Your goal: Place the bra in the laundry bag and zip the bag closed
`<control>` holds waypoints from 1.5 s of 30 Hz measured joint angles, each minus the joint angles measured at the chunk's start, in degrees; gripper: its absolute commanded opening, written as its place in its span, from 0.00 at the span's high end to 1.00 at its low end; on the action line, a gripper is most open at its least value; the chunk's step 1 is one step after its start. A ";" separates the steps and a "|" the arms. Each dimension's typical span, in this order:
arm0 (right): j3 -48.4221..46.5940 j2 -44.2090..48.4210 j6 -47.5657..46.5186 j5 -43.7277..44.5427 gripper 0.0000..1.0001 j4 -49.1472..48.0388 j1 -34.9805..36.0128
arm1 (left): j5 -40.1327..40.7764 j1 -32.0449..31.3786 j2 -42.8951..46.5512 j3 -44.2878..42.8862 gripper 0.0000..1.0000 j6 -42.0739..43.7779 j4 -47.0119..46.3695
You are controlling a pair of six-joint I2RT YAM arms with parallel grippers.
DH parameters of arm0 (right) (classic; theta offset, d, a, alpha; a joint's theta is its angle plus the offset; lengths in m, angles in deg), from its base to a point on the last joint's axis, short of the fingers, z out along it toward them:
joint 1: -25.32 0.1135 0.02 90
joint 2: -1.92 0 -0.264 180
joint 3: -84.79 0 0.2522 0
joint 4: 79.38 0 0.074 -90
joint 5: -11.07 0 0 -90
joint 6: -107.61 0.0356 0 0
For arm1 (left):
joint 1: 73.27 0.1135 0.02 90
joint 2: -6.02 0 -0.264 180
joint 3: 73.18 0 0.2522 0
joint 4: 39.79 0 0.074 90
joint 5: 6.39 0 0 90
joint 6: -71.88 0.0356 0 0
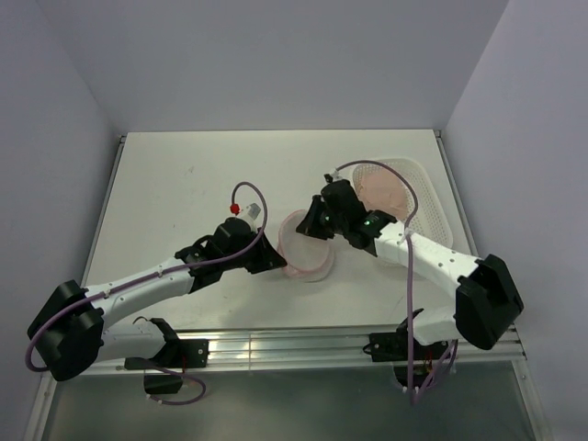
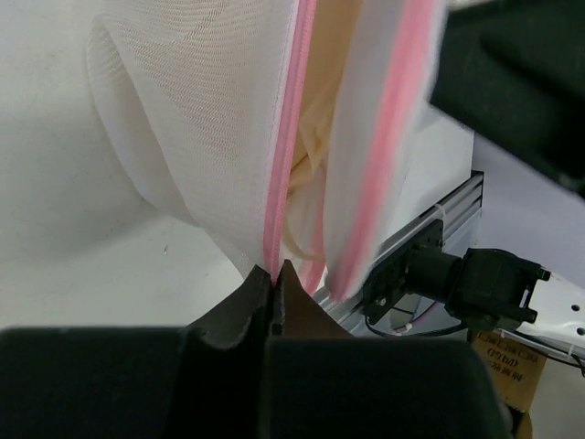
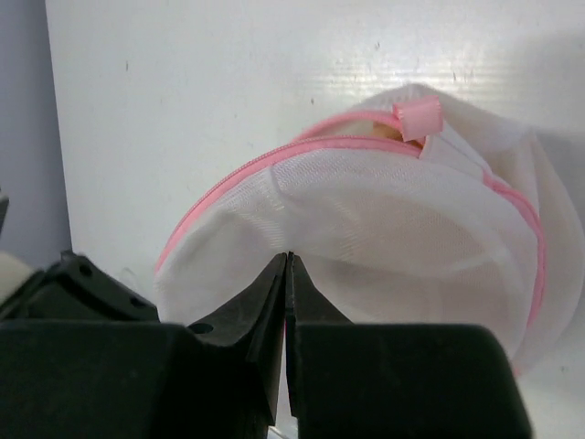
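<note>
The laundry bag (image 1: 306,246), white mesh with a pink zipper rim, is held up off the table between both grippers at mid-table. My left gripper (image 1: 276,262) is shut on the bag's pink zipper edge (image 2: 275,268) at its near-left side. My right gripper (image 1: 312,220) is shut on the bag's mesh wall (image 3: 288,256) at its far-right side. The bra (image 2: 320,119) shows as peach fabric inside the bag, through the gap between the two zipper lines. A pink zipper tab (image 3: 418,119) sits at the top of the rim, with a sliver of peach beside it.
A white perforated basket (image 1: 439,207) stands at the back right, with a pale pink garment (image 1: 381,188) in it, just behind my right arm. An aluminium rail (image 1: 303,347) runs along the table's near edge. Grey walls close in the back and sides.
</note>
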 measured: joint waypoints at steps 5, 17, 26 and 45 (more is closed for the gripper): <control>-4.35 -6.58 -1.07 -1.75 0.93 -1.38 -1.95 | 0.35 0.00 0.13 0.02 0.73 0.24 0.72; -4.81 -9.73 -1.51 -3.48 0.94 -2.12 -2.43 | 3.34 0.00 5.75 0.96 0.55 0.44 2.29; -5.66 -9.73 -1.86 -3.65 0.94 -2.01 -2.43 | 5.88 0.00 2.54 0.72 0.45 1.25 4.48; -5.99 -9.73 -2.23 -3.63 0.94 -1.64 -2.45 | 8.07 0.00 4.68 1.20 0.45 1.14 -1.55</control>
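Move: The laundry bag's pink rim is still pinched in the left fingers; the bag's middle lies about 5 cm ahead, 6 cm right and 2 cm below the left hand. The right hand's nearly shut tips are over the mesh, the bag's middle about 4 cm back, 1 cm right and 3 cm below. The zip tab is roughly 6 cm ahead and 1 cm left of the right hand, the basket 24 cm right and 4 cm ahead. Right fingertips push about 3 cm forward and 2 cm down onto the bag; left fingers open, releasing its rim. ##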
